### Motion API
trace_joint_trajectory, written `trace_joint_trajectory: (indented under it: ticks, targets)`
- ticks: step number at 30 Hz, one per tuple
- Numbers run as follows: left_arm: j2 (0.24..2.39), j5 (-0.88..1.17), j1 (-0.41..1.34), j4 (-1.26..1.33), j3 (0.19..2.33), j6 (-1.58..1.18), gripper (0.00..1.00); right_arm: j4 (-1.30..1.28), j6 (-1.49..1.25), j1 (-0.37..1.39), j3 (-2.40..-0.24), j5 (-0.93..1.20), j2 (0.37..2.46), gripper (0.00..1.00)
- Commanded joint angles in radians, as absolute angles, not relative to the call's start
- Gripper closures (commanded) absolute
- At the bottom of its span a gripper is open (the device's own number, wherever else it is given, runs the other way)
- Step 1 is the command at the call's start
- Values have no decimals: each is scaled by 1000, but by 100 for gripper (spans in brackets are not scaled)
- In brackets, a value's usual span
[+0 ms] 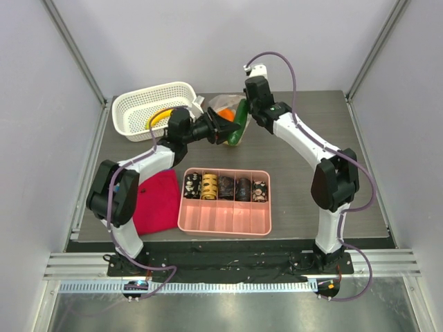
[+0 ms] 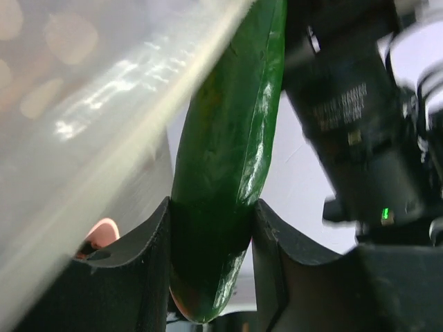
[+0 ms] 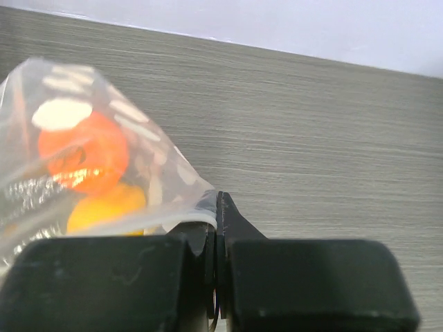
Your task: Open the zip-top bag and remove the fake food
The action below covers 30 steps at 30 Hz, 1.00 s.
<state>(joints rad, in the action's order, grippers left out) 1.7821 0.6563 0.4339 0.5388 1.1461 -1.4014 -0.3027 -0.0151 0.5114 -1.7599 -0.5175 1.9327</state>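
Observation:
The zip-top bag (image 1: 223, 104) is a clear spotted bag near the table's back middle. My right gripper (image 3: 218, 200) is shut on its edge and holds it up (image 1: 250, 102). Inside the bag (image 3: 159, 173) are an orange round piece (image 3: 83, 152) and a yellow-orange one (image 3: 111, 204). My left gripper (image 2: 212, 207) is shut on a long glossy green piece (image 2: 228, 159) of fake food. This green piece (image 1: 239, 126) slants down from the bag's right side, beside the bag wall (image 2: 83, 104). A yellow banana (image 1: 159, 116) lies in the white basket.
The white lattice basket (image 1: 138, 104) stands at the back left, close behind my left arm. A pink tray (image 1: 225, 218) with dark patterned cylinders sits front centre. A red cloth (image 1: 158, 202) lies to its left. My right arm's wrist (image 2: 353, 117) hangs close by my left gripper.

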Motion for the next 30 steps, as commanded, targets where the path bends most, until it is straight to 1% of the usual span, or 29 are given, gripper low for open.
trace_joint_trajectory:
  ticks: [1, 3, 6, 9, 11, 15, 17, 19, 21, 22, 25, 27, 29, 30]
  targets:
    - [1695, 709, 452, 471, 1143, -1217, 100, -319, -71, 434, -1802, -431, 1921, 99]
    - [1689, 726, 465, 390, 1164, -1157, 100, -328, -77, 423, -1815, -388, 1931, 99]
    - [1675, 758, 477, 281, 1202, -1014, 100, -371, -78, 419, -1854, -402, 1966, 99]
    - [1640, 851, 479, 345, 1187, -960, 100, -425, -118, 400, -1894, -422, 1996, 99]
    - [1591, 865, 465, 413, 1171, -933, 100, -465, -172, 387, -1905, -425, 2005, 99]
    - [1545, 874, 410, 388, 1186, -877, 100, -500, -242, 359, -1908, -374, 1991, 99]
    - [1539, 853, 344, 440, 1171, -911, 100, -511, -267, 354, -1904, -368, 1985, 99]
    - [1534, 810, 298, 503, 1134, -1000, 100, -525, -275, 350, -1898, -359, 1973, 99]
    - [1546, 793, 224, 610, 1114, -1058, 100, -526, -284, 350, -1881, -353, 1953, 99]
    - [1554, 749, 200, 623, 1106, -1104, 100, -529, -285, 351, -1875, -342, 1945, 99]
    - [1598, 663, 131, 439, 1155, -1056, 100, -526, -294, 351, -1844, -310, 1901, 99]
    - [1647, 560, 101, 257, 1228, -997, 100, -523, -298, 350, -1830, -284, 1879, 99]
    - [1684, 475, 89, 203, 1293, -928, 100, -512, -299, 350, -1818, -247, 1845, 99]
    - [1725, 435, 78, 130, 1322, -905, 100, -509, -301, 351, -1816, -236, 1836, 99]
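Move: The left hand already grips the cucumber at the bag's mouth. The white basket it goes to is centred about 20 cm ahead, some 31 cm to the left and 17 cm below; the banana in it lies roughly 17 cm ahead, 29 cm left. The orange inside the bag is about 15 cm ahead, 3 cm left and 12 cm lower. From the right hand, still pinching the bag's rim, the basket is about 9 cm ahead, 39 cm left, and the orange 3 cm ahead, 11 cm left. Back first, about 6 cm, the left hand draws the cucumber away from the bag, wrist tipping up and turning clockwise; then it arcs left and forward some 16 cm towards the white basket, rising before it sinks again, while the wrist swings back counter-clockwise about 30 degrees. The right hand keeps its pinch on the rim and moves right and down, rolling its left side up and tipping its fingers down. ##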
